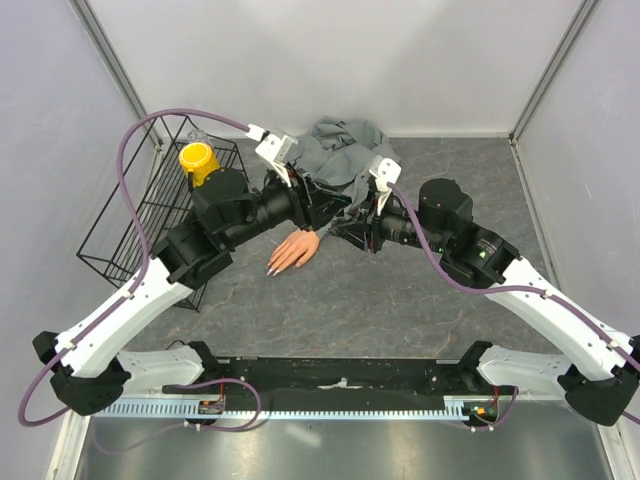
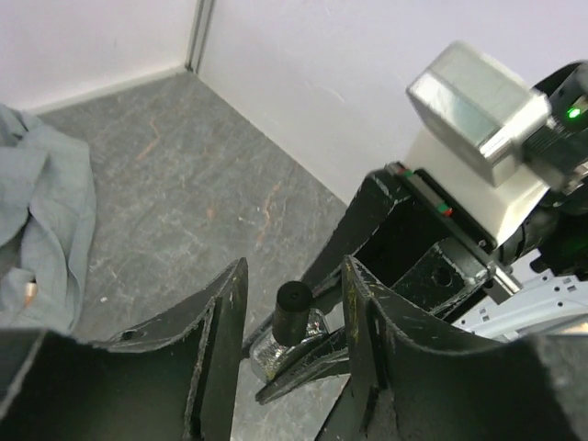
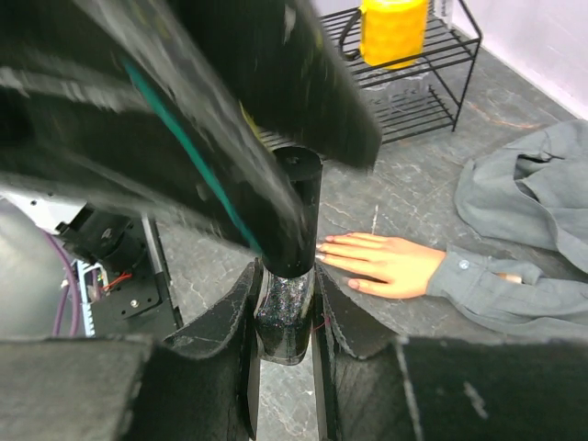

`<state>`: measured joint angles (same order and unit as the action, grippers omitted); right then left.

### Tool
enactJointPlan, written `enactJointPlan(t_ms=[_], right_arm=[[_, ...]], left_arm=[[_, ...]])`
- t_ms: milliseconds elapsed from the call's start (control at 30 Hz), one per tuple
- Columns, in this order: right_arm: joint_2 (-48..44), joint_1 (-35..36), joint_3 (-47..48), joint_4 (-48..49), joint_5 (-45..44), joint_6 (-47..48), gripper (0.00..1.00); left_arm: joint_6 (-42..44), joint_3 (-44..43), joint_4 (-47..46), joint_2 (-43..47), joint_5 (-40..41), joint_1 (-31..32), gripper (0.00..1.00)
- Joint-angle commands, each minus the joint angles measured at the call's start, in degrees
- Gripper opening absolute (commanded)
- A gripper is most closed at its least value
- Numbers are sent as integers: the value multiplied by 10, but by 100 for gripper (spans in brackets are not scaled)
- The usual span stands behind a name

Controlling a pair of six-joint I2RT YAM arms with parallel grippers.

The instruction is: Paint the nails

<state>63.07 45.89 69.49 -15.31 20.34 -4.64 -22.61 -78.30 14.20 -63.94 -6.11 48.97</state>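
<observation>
A peach mannequin hand (image 1: 296, 248) (image 3: 395, 262) lies palm down on the grey table, its grey sleeve (image 3: 514, 289) running off to the right. Its small reddish nails (image 3: 323, 249) point toward the arms. My right gripper (image 3: 287, 276) is shut on a dark glittery nail polish bottle (image 3: 285, 312) and holds it upright above the table, to the right of the fingertips. The bottle's black cap (image 2: 294, 310) stands between the fingers of my left gripper (image 2: 294, 266), which is open with a gap on each side of the cap. Both grippers meet just behind the hand (image 1: 335, 215).
A black wire rack (image 1: 150, 210) holding a yellow container (image 1: 198, 160) (image 3: 393, 29) stands at the left. The crumpled grey shirt (image 1: 345, 150) (image 2: 46, 211) lies behind the hand. White walls close in the back and sides.
</observation>
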Motion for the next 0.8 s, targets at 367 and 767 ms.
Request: enactJointPlan(t_ms=[367,767], right_arm=[[-61,0,-4,69,77,-15,0],[-107,2,-49,209,383,-127,0]], left_arm=[[58,5,-86,-29,-400,-10,2],[-51,-22,-157,-95,-650,-89,15]])
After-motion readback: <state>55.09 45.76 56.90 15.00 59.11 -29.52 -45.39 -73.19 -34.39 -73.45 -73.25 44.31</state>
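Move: The polish bottle's black cap sits between the left hand's open fingers, roughly 1 cm back, 1 cm right and 1 cm below its hand point; the glass bottle is some 2 cm right of the hand, level fore-and-aft and 4 cm below. The dummy hand lies about 9 cm ahead, 12 cm left and 30 cm below. For the right hand, already gripping the bottle, the cap is level fore-and-aft, about 2 cm left and 3 cm up. Left fingers close on the cap; both hands then swing back about 14 cm, left turning some 65 degrees clockwise. ##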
